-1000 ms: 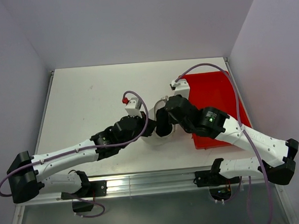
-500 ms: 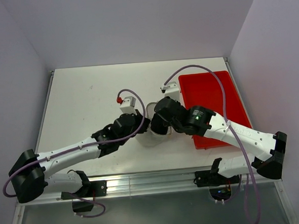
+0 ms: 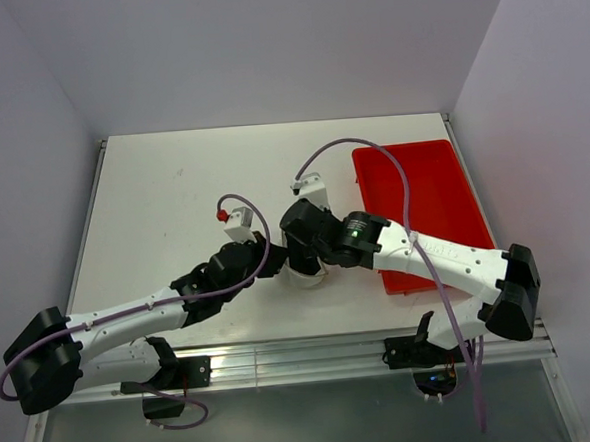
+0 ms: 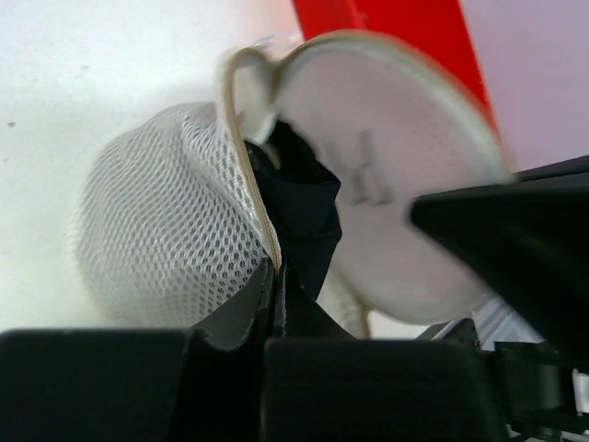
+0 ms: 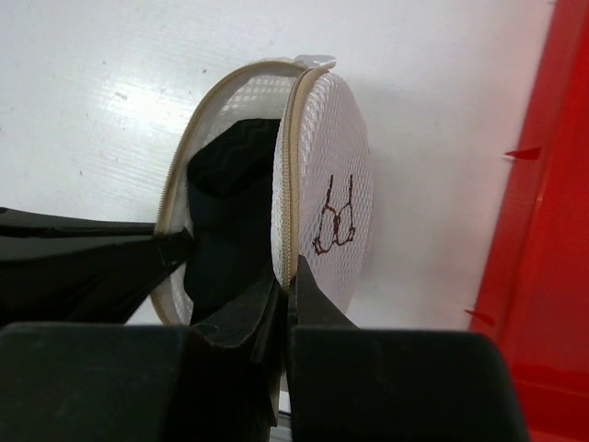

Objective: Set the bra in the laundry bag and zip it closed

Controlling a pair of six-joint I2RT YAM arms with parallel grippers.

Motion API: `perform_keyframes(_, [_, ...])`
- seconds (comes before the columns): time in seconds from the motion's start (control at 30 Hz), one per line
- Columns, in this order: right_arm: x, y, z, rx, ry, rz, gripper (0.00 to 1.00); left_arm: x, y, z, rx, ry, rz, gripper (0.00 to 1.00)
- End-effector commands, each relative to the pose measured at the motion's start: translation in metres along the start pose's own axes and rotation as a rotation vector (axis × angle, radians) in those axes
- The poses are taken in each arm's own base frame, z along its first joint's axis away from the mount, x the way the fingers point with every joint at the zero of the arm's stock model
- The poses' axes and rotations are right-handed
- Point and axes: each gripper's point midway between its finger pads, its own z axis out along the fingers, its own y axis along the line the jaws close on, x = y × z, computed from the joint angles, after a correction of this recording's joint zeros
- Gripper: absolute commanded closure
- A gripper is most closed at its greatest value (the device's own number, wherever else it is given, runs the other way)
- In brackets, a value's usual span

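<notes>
The laundry bag [image 5: 327, 212] is a round white mesh pouch with a beige zipper rim, standing open like a clamshell on the white table. The black bra [image 5: 225, 212] is tucked inside between its two halves. My right gripper [image 5: 287, 276] is shut on the zipper edge of the half printed with a small bra drawing. My left gripper [image 4: 276, 272] is shut on the rim of the other mesh half [image 4: 156, 230], with the bra [image 4: 299, 203] just beyond it. From above, both grippers meet over the bag [image 3: 308, 272], which they mostly hide.
The red tray [image 3: 424, 203] lies to the right of the bag, near the table's right edge, and shows in the right wrist view as a red wall [image 5: 552, 230]. White walls close in the table at the back and sides.
Both arms have moved left and slightly toward the near edge, carrying the bag away from the red tray. Both grips have stayed shut on the bag's rim.
</notes>
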Motion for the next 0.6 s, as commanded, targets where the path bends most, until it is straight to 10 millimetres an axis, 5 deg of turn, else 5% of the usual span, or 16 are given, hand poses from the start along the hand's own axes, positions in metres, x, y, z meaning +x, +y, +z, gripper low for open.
perform_keyframes(0.0, [-0.003, 0.025, 0.006, -0.080, -0.011, 0.041, 1.00, -0.017, -0.029, 0.000, 0.109, -0.047, -0.035, 1.00])
perform_keyframes(0.1, [-0.006, 0.037, 0.005, -0.115, -0.015, 0.057, 0.88, -0.013, -0.032, 0.005, 0.114, -0.029, -0.028, 1.00])
perform_keyframes(0.3, [-0.008, 0.061, 0.003, -0.203, -0.012, 0.093, 0.47, -0.012, -0.031, 0.007, 0.112, -0.031, -0.031, 1.00])
perform_keyframes(0.43, [-0.007, 0.064, 0.003, -0.221, -0.015, 0.141, 0.37, -0.010, -0.017, 0.005, 0.062, -0.039, -0.035, 1.00])
perform_keyframes(0.57, [-0.016, 0.051, -0.007, -0.203, -0.061, 0.195, 0.33, -0.006, 0.022, 0.002, -0.103, -0.054, -0.046, 1.00])
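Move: My left fingers already pinch the near-left rim of the laundry bag, with the bra tucked inside about 3 cm to their right, 1 cm ahead and 3 cm lower. My right fingers are shut on the zip edge of the lid; from them that pinched bag rim lies about 5 cm left, level fore-and-aft and 2 cm below. The bra sits some 2 cm left of them, 1 cm ahead and 5 cm down, and the red tray about 28 cm right, 7 cm ahead and 14 cm down. I open my right hand to about two thirds and let go of the lid's edge, while it slides some 5 cm left towards the rim my left hand holds, dipping and easing back about a centimetre and rolling its left side up roughly 10 degrees, so the spread fingers come astride lid edge and rim. My left hand keeps its pinch, yielding about 1 cm right and then returning. ##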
